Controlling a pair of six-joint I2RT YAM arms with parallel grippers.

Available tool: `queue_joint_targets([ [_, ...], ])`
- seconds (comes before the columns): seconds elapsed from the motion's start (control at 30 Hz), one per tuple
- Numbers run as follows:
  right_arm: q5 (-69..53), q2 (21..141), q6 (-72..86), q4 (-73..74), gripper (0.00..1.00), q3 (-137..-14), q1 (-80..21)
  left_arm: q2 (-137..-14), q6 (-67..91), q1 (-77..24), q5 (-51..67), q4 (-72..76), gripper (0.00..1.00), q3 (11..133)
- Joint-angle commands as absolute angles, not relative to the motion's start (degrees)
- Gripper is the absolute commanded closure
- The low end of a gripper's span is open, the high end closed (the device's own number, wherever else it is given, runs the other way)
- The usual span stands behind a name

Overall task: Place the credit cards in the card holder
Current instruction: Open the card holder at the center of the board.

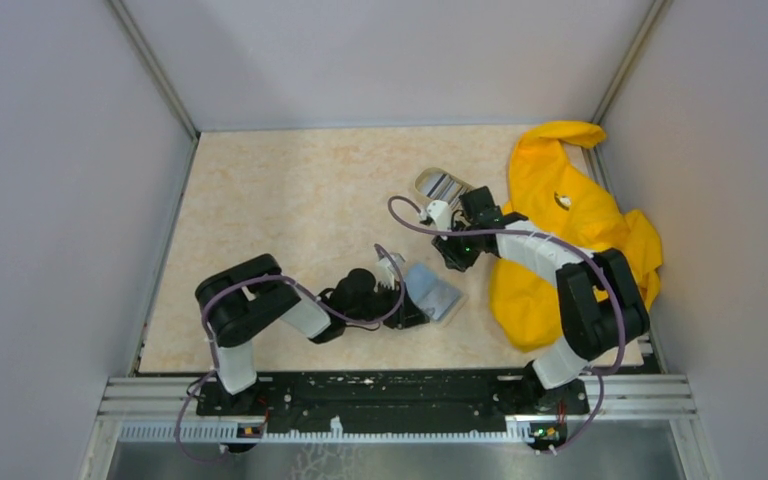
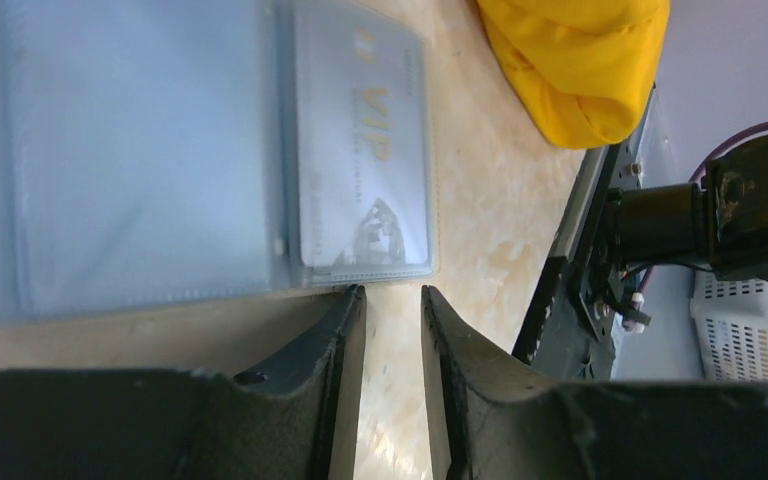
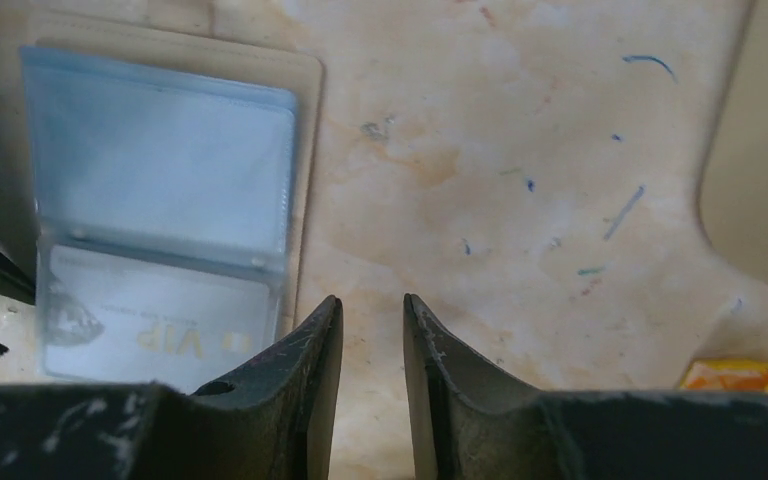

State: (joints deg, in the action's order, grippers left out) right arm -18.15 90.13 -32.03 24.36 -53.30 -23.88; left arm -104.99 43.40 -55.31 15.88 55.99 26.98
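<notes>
The card holder lies open on the table, light blue sleeves up. In the left wrist view the card holder holds one grey VIP card in its right-hand sleeve. The right wrist view shows the holder and the same VIP card. More credit cards stand as a striped stack in an oval beige dish. My left gripper sits just at the holder's near edge, jaws a little apart and empty. My right gripper hovers beside the holder, jaws a little apart and empty.
The oval beige dish stands at the back, its rim at the right of the right wrist view. A big yellow cloth covers the right side, and its corner shows in the left wrist view. Grey walls close in the table.
</notes>
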Motion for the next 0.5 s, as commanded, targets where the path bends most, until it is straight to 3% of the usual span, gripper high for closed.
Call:
queue_joint_targets([
  [0.0, -22.0, 84.4, -27.4, 21.7, 0.71, -55.3, -18.6, -109.1, 42.0, -56.5, 16.6, 55.8, 0.66, 32.7],
  [0.13, -32.4, 78.8, -26.9, 22.2, 0.66, -55.8, -12.7, -105.8, 37.9, -56.7, 14.5, 57.7, 0.65, 31.7],
  [0.2, -36.3, 75.8, -26.7, 21.6, 0.57, -55.7, -10.0, -101.3, 34.2, -56.7, 12.1, 57.9, 0.65, 28.7],
  [0.27, -38.1, 72.8, -25.0, 18.9, 0.46, -55.3, -8.3, -95.4, 27.9, -56.7, 9.3, 56.9, 0.63, 25.4],
  [0.33, -38.7, 70.8, -22.9, 14.9, 0.24, -54.9, -7.6, -88.5, 21.6, -56.6, 6.3, 53.6, 0.61, 23.1],
  [0.4, -38.6, 69.9, -19.6, 10.8, 0.03, -54.9, -7.6, -81.4, 16.9, -56.6, 0.1, 47.0, 0.49, 22.6],
  [0.47, -37.1, 70.4, -11.9, 5.7, 0.02, -54.9, -7.5, -74.4, 10.9, -56.5, -7.0, 40.5, 0.28, 22.8],
])
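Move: The card holder already lies open: its middle is about 6 cm ahead of the left hand, 3 cm to its right and 1 cm lower, its near edge right beside those fingertips. The tray of cards stands some 15 cm ahead of the right hand, 2 cm to its left and 3 cm below. From the right hand the card holder lies about 7 cm back, 5 cm left and 4 cm down, and the yellow cloth's middle about 5 cm ahead and 22 cm right. Both hands leave the open card holder: the right rises some 14 cm while drifting about 4 cm forward and 4 cm right, up beside the card tray, its fingers spreading almost fully as the wrist tilts them about 30 degrees outward from pointing down. The left first slides a good 2 cm right along the holder's near edge, then turns back left and lifts about 7 cm clear, ending 2 cm farther forward, rolling its forward side up some 25 degrees and opening to a little over half. ##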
